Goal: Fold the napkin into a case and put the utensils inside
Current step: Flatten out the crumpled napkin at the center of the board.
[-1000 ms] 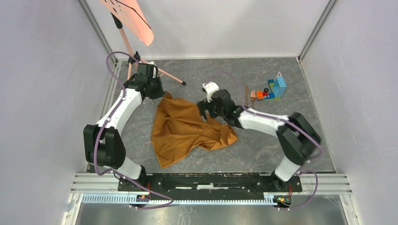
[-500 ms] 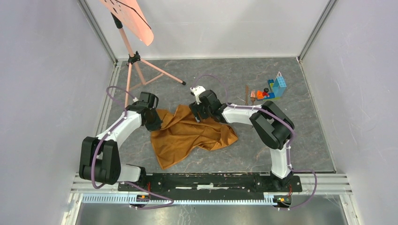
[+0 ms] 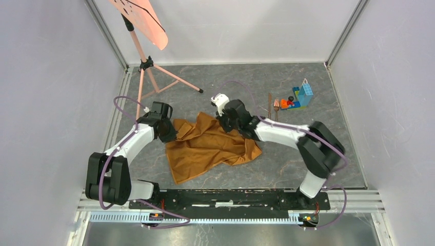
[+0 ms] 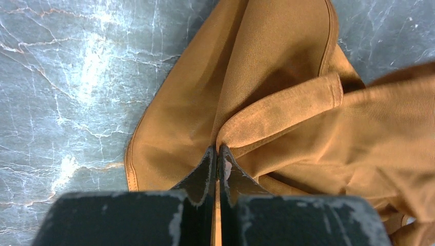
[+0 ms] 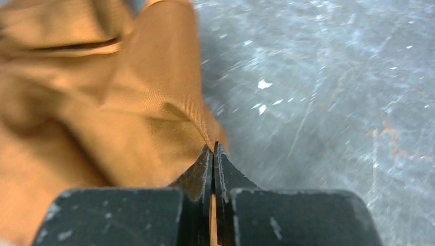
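The orange-brown napkin lies crumpled mid-table. My left gripper is shut on the cloth at its left corner; the wrist view shows a fold of the napkin pinched between the closed fingertips of the left gripper. My right gripper is shut on the napkin's far edge; in its wrist view orange cloth runs into the closed tips of the right gripper. The utensils lie far right: a thin knife-like stick and a small fork, side by side on the table.
A pile of colourful toy bricks sits just right of the fork. A salmon-pink sheet on a tripod stand stands at the far left, its legs reaching toward the napkin. Grey walls close in the marbled table.
The right gripper went from open to shut on the napkin's far edge. The left arm carried its corner from far back toward the near left; the cloth shifted and bunched into folds.
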Controlling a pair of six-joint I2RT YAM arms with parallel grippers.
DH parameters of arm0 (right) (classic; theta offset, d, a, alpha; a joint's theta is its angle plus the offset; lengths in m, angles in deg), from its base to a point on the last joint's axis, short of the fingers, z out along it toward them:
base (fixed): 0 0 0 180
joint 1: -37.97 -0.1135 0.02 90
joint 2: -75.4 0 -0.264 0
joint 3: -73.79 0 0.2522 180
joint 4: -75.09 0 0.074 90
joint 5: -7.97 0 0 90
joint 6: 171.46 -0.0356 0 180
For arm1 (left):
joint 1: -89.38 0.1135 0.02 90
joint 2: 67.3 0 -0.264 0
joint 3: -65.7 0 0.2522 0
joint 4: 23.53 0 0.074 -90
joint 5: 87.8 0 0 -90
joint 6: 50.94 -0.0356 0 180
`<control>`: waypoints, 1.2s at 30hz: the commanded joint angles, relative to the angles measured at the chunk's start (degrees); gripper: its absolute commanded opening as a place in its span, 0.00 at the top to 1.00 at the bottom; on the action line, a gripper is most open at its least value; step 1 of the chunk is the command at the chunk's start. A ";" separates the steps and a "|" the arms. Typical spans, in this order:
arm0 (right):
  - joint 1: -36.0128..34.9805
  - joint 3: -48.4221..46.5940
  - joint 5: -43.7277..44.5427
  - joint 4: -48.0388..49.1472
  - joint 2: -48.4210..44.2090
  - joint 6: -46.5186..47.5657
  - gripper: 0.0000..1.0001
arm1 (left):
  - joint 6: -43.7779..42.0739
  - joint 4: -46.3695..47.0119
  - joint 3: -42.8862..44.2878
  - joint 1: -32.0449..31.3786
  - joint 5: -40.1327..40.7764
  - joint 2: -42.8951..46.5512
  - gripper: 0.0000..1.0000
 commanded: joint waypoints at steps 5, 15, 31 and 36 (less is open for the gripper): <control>-10.85 22.13 -24.70 8.36 -14.28 -9.52 0.57 | 0.39 3.39 3.58 0.57 1.91 -2.71 0.98; -3.20 11.07 -9.54 3.82 -13.59 -5.91 0.13 | -0.61 3.64 2.19 0.66 1.96 -3.31 0.98; -1.55 -4.99 -0.69 -2.76 -1.46 -6.26 0.14 | -2.74 1.86 1.58 0.66 2.83 0.72 0.98; -1.54 9.58 -2.36 -3.92 -10.81 -8.48 0.14 | -1.97 2.02 0.14 0.67 3.39 1.84 0.98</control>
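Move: The right fingers are shut on the napkin's far edge; the napkin's middle lies about 9 cm back, 5 cm left and 4 cm below them. Its right corner is some 18 cm right and 12 cm back. The fork lies roughly 25 cm right and 3 cm back-to-front ahead, the brown stick beside it 22 cm right, 6 cm ahead. From the left hand, pinching the napkin's left part, the napkin's middle is about 15 cm right, 3 cm back and 3 cm below. The right fingers let go of the napkin's far edge, opening wide as the hand whips back over the cloth about 18 cm towards the robot and turns some 20 degrees counter-clockwise. It then swings forward again, unwinding that turn, and ends open above the cloth close to where it began. The left hand keeps its pinch, easing barely 1.5 cm forward. ##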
